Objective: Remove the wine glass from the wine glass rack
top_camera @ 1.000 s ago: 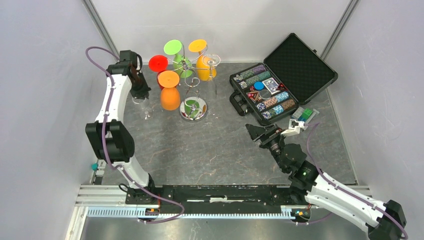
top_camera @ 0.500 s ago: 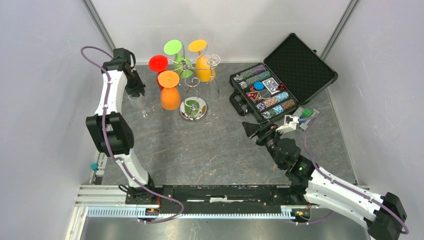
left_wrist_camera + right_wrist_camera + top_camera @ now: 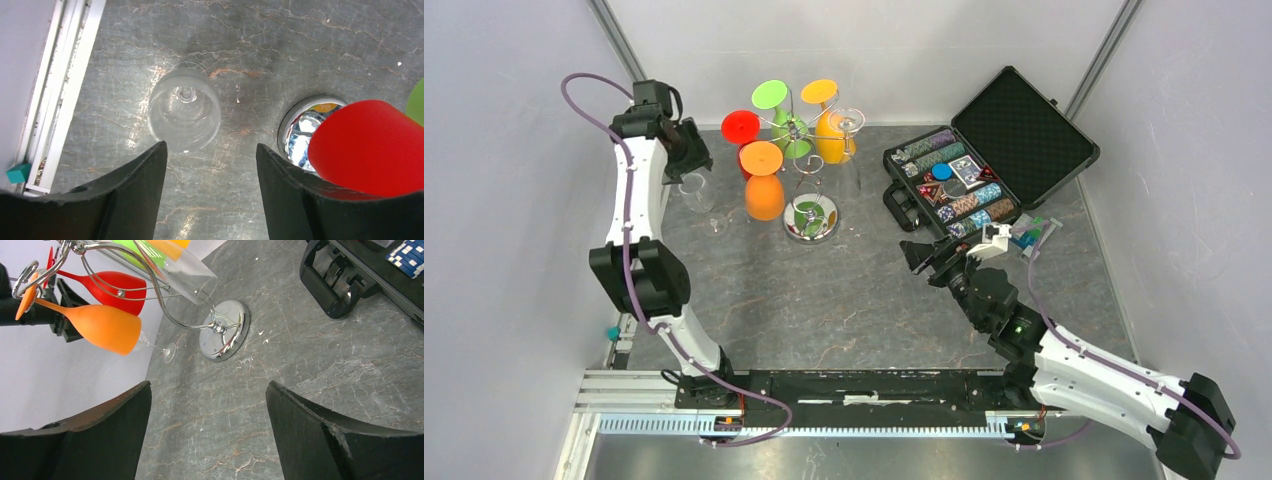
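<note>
A clear wine glass (image 3: pixel 697 190) stands upright on the table, left of the wine glass rack (image 3: pixel 812 216), and touches nothing. From above, its rim and stem show in the left wrist view (image 3: pixel 185 110). My left gripper (image 3: pixel 690 155) hovers over it, open and empty (image 3: pixel 210 150). The chrome rack still carries red (image 3: pixel 740 127), green (image 3: pixel 770 95), orange (image 3: pixel 763 195) and yellow (image 3: pixel 832 135) glasses and one clear glass (image 3: pixel 849 121). My right gripper (image 3: pixel 921 258) is open and empty (image 3: pixel 207 390), high over the table right of the rack base (image 3: pixel 225 330).
An open black case (image 3: pixel 984 160) of poker chips lies at the back right, its handle (image 3: pixel 335 290) toward the rack. The enclosure's left wall and its floor rail (image 3: pixel 50 100) run close beside the standing glass. The red glass's foot (image 3: pixel 370 147) hangs just right of my left fingers.
My left gripper has opened, let go of the clear glass on the table, and lifted back toward the left wall. My right arm has edged left toward the rack.
</note>
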`<control>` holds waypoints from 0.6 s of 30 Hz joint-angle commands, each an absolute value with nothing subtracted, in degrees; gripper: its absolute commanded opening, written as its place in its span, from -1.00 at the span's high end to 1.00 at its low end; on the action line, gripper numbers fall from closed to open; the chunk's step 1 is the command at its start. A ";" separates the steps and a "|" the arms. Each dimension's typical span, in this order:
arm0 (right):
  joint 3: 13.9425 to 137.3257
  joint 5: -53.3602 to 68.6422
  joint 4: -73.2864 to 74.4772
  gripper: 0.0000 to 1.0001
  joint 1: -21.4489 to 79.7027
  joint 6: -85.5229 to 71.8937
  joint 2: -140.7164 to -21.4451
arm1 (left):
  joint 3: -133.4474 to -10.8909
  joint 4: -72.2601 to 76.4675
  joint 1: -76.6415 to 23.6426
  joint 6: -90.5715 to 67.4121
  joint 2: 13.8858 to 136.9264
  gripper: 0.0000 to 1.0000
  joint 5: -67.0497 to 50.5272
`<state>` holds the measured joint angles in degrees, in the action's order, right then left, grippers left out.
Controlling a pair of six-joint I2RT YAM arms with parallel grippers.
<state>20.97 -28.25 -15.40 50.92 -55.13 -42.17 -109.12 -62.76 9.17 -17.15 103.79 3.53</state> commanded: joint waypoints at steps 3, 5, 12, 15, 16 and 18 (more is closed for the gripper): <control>25.55 -27.58 -17.00 -0.78 51.09 -49.51 -44.20 | -111.93 -63.20 9.58 -15.16 94.26 -0.64 3.69; 27.83 -26.54 -17.47 -0.80 51.12 -45.04 -45.86 | -111.19 -62.57 9.62 -15.45 91.32 -0.84 2.62; 39.52 -19.39 -18.21 -0.91 50.60 -26.84 -55.77 | -104.73 -58.70 9.59 -16.40 78.90 -1.00 -1.41; 45.36 -15.85 -18.46 -0.90 49.33 -20.03 -61.21 | -103.89 -58.80 9.58 -16.32 74.73 -1.00 -3.12; 46.71 -15.22 -18.84 -0.87 48.85 -18.21 -62.63 | -103.77 -58.81 9.56 -16.53 73.31 -1.00 -4.06; 48.38 -12.65 -22.31 -0.78 47.36 -14.27 -65.04 | -103.84 -58.80 9.54 -16.67 70.77 -1.00 -7.18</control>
<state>43.55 -18.33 -16.95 49.52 -26.35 -61.65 -104.47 -60.84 9.30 -16.99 74.52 -1.10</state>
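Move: The clear glass I have set down stands about 12 cm below my left hand, nearly under it, some 2 cm left and 1 cm back. About level with that hand, the hanging red glass is 10 cm right and 2 cm ahead, the orange one 14 cm right and 4 cm back. From my right hand the last hanging clear glass is about 21 cm ahead, 14 cm left and 3 cm up; the yellow one is 6 cm beyond it and 4 cm farther left, and the case handle is 18 cm straight ahead, 17 cm down. Already free of the standing glass, I lift my left hand about 16 cm away from it, then increasingly draw it back as well, opening the fingers fully and tilting them up from the table. Meanwhile my empty right hand, kept wide open, rises and reaches left and somewhat forward towards the rack's clear glass, speeding up, rolling its left side down and tipping its fingers up. ##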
